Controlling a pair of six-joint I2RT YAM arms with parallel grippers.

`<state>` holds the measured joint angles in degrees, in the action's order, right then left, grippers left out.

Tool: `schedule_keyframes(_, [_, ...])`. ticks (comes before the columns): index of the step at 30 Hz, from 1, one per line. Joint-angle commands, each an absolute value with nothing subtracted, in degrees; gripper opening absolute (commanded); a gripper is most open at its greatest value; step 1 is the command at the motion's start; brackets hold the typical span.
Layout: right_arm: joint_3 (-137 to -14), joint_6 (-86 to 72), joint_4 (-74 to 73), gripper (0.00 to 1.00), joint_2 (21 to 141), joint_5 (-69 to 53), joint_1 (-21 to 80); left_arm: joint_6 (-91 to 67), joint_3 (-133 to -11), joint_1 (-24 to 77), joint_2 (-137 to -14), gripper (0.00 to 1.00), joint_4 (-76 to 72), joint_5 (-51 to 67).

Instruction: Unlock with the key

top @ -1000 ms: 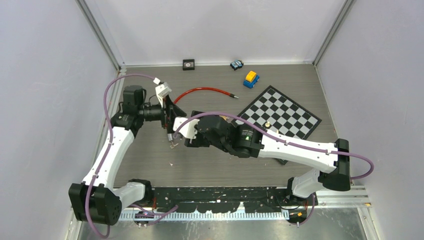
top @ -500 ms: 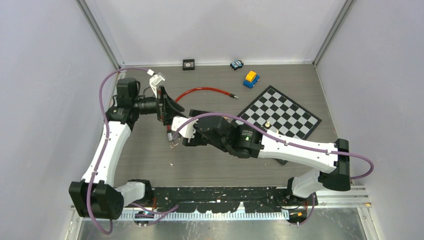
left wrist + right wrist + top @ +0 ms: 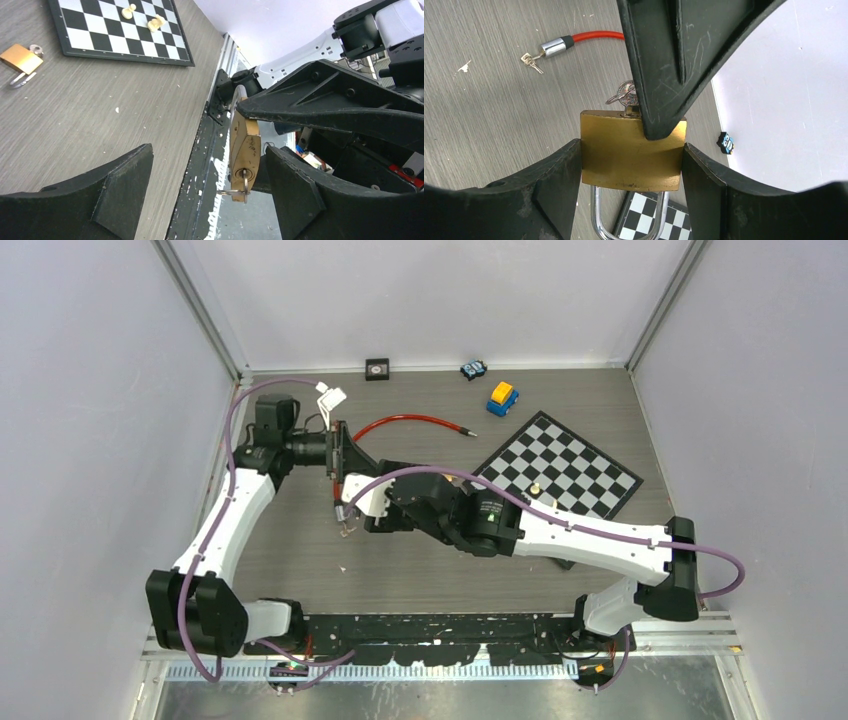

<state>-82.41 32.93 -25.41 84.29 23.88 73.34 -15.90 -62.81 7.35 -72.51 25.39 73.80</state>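
Observation:
A brass padlock (image 3: 631, 150) hangs in the air, clamped by its sides between the fingers of my right gripper (image 3: 631, 167), shackle toward the wrist. A key (image 3: 626, 95) with a ring sits in its keyhole, also seen as the key (image 3: 243, 182) under the padlock (image 3: 245, 145) in the left wrist view. My left gripper (image 3: 210, 197) stands open with one finger on each side of the key end, touching nothing. One left finger (image 3: 674, 65) crosses in front of the padlock's top. From above, both grippers meet at mid-left, left gripper (image 3: 343, 490), right gripper (image 3: 350, 516).
A second brass padlock (image 3: 20, 57) lies beside the chessboard (image 3: 560, 465), which carries a few pieces. A red cable lock (image 3: 410, 422) with its keys (image 3: 531, 60) lies behind the grippers. A yellow-blue toy car (image 3: 502, 397), a small blue toy (image 3: 473, 369) and a black box (image 3: 377, 368) sit by the back wall.
The left arm has swung back and slightly right, its wrist rolling, with the gripper still open around the key. The right arm and the padlock have barely moved.

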Motion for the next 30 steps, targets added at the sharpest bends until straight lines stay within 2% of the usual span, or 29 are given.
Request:
schedule_keyframes(1, [-86.44, 34.19, -17.87, 0.00, 83.42, 24.58, 73.65, -17.83, -62.11, 8.05, -70.78, 0.83, 22.40, 76.68])
schedule_keyframes(14, [-88.65, 34.28, -18.08, 0.01, 84.90, 24.98, 73.67, -11.43, -62.39, 12.47, -70.66, 0.69, 28.43, 74.14])
schedule_keyframes(19, [-88.48, 34.32, -18.30, 0.00, 85.07, 25.05, 73.65, -11.19, -63.27, 12.77, -70.91, 0.52, 28.73, 73.73])
schedule_keyframes(27, [-87.27, 34.28, -18.71, 0.00, 84.48, 25.05, 73.65, -9.51, -63.93, 12.66, -70.75, 0.32, 30.26, 73.33])
schedule_keyframes(30, [-86.64, 34.45, -19.03, 0.00, 84.08, 24.97, 73.65, -8.33, -64.36, 12.66, -70.59, 0.15, 31.19, 73.01])
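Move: The padlock in the right hand's fingers lies about 3 cm back and 4 cm to the right of the left hand, about 1 cm lower, with its keyed end facing that hand. The right hand's fingertips already have it at their hand point. Far below, roughly 28 cm down, the cable lock's keys lie some 9 cm left and 6 cm back of the left hand, and the table padlock about 12 cm right and 5 cm ahead of it. Back and to the right, the left hand travels about 4 cm with hardly any drop, swinging slightly clockwise, to bring its open fingers around the keyed end of the padlock; they close steadily from wide to about a quarter open, seeming to meet the body's two faces at the end. The right hand keeps its grip on the padlock's sides and eases about 1 cm left, towards the left hand. ##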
